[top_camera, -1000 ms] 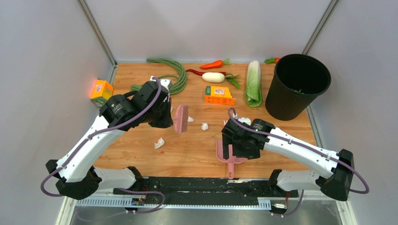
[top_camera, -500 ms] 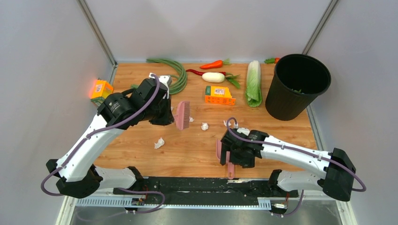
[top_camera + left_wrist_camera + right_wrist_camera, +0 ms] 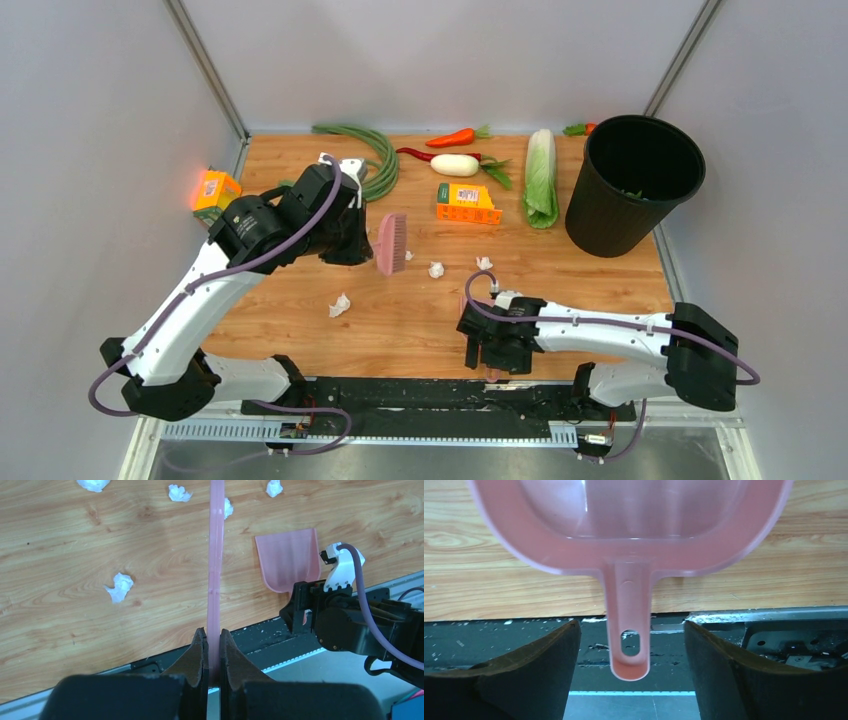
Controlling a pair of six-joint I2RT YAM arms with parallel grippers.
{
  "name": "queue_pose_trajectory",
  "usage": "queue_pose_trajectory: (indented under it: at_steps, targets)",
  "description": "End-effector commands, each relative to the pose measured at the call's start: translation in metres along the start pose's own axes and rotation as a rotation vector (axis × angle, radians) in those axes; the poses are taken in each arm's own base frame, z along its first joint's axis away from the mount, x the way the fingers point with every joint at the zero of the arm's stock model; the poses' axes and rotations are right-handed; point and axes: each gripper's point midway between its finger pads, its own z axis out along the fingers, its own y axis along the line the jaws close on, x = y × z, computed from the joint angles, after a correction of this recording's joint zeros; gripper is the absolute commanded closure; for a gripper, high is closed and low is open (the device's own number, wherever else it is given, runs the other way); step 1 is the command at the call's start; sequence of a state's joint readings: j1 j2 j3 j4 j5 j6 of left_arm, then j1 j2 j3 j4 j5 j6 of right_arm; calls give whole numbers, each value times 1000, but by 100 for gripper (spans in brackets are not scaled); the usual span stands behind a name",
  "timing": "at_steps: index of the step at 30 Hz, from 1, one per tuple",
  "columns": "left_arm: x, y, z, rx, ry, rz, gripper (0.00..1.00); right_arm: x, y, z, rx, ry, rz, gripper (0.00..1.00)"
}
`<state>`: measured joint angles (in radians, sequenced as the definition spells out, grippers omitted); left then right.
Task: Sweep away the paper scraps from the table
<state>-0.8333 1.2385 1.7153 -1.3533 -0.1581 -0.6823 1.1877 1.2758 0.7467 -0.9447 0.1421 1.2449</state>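
Note:
My left gripper (image 3: 357, 240) is shut on the handle of a pink brush (image 3: 390, 243), which hangs bristles-down over the table (image 3: 300, 330). In the left wrist view the brush handle (image 3: 215, 570) runs straight out from the left gripper (image 3: 213, 647). Paper scraps lie apart: one (image 3: 340, 305) near the left, one (image 3: 436, 269) beside the brush, one (image 3: 484, 263) further right. The pink dustpan (image 3: 634, 520) lies flat at the near edge. My right gripper (image 3: 630, 630) is open, its fingers (image 3: 554, 650) either side of the dustpan handle (image 3: 629, 605) without touching it.
A black bin (image 3: 635, 185) stands at the back right. Along the back lie a cabbage (image 3: 541, 177), an orange box (image 3: 467, 203), a white radish (image 3: 455, 165), a red pepper (image 3: 455, 137) and green beans (image 3: 375, 160). Another orange box (image 3: 215, 193) sits at the left edge.
My right gripper has drawn back toward the near edge, from over the dustpan's scoop to its handle, its jaws narrowing a little. The brush has barely moved.

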Motion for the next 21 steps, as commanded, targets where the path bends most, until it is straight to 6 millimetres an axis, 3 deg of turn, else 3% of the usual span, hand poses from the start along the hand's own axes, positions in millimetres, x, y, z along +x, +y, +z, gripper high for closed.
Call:
queue_pose_trajectory:
  at_steps: [1, 9, 15, 21]
  targets:
    - [34, 23, -22, -73, 122, -42, 100, -4, -3, 9, 8, -56, 83, 23]
    - [42, 28, -26, -69, 123, -52, 100, -2, 0, 14, -26, -75, 99, 41]
    - [42, 28, -27, -64, 119, -60, 100, 5, 6, 21, -11, -62, 47, 60]
    - [45, 28, -29, -54, 123, -63, 100, 8, 5, 23, 8, -54, 23, 67]
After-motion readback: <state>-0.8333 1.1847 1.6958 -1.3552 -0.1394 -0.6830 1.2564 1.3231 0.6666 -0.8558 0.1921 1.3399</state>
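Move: The dustpan's handle lies just beneath the right hand's open fingers, about 3 cm below and 1 cm back. Its pan is some 8 cm ahead of the hand, equally low. Beyond it, one paper scrap lies about 19 cm ahead and 2 cm left of the hand, another 18 cm ahead and 11 cm left, both on the table. From the left hand, which holds the brush, the handle is about 12 cm back, 21 cm right and 30 cm below. The dustpan's handle is taken between the right hand's down-pointing fingers: the hand sinks about 3 cm over it, straying a good centimetre to the right and then coming most of the way back left. Meanwhile the fingers close from wide open to about a third, one on each side of the handle, coming up against its edges. The left hand keeps the brush aloft, easing back and up by about a centimetre. ##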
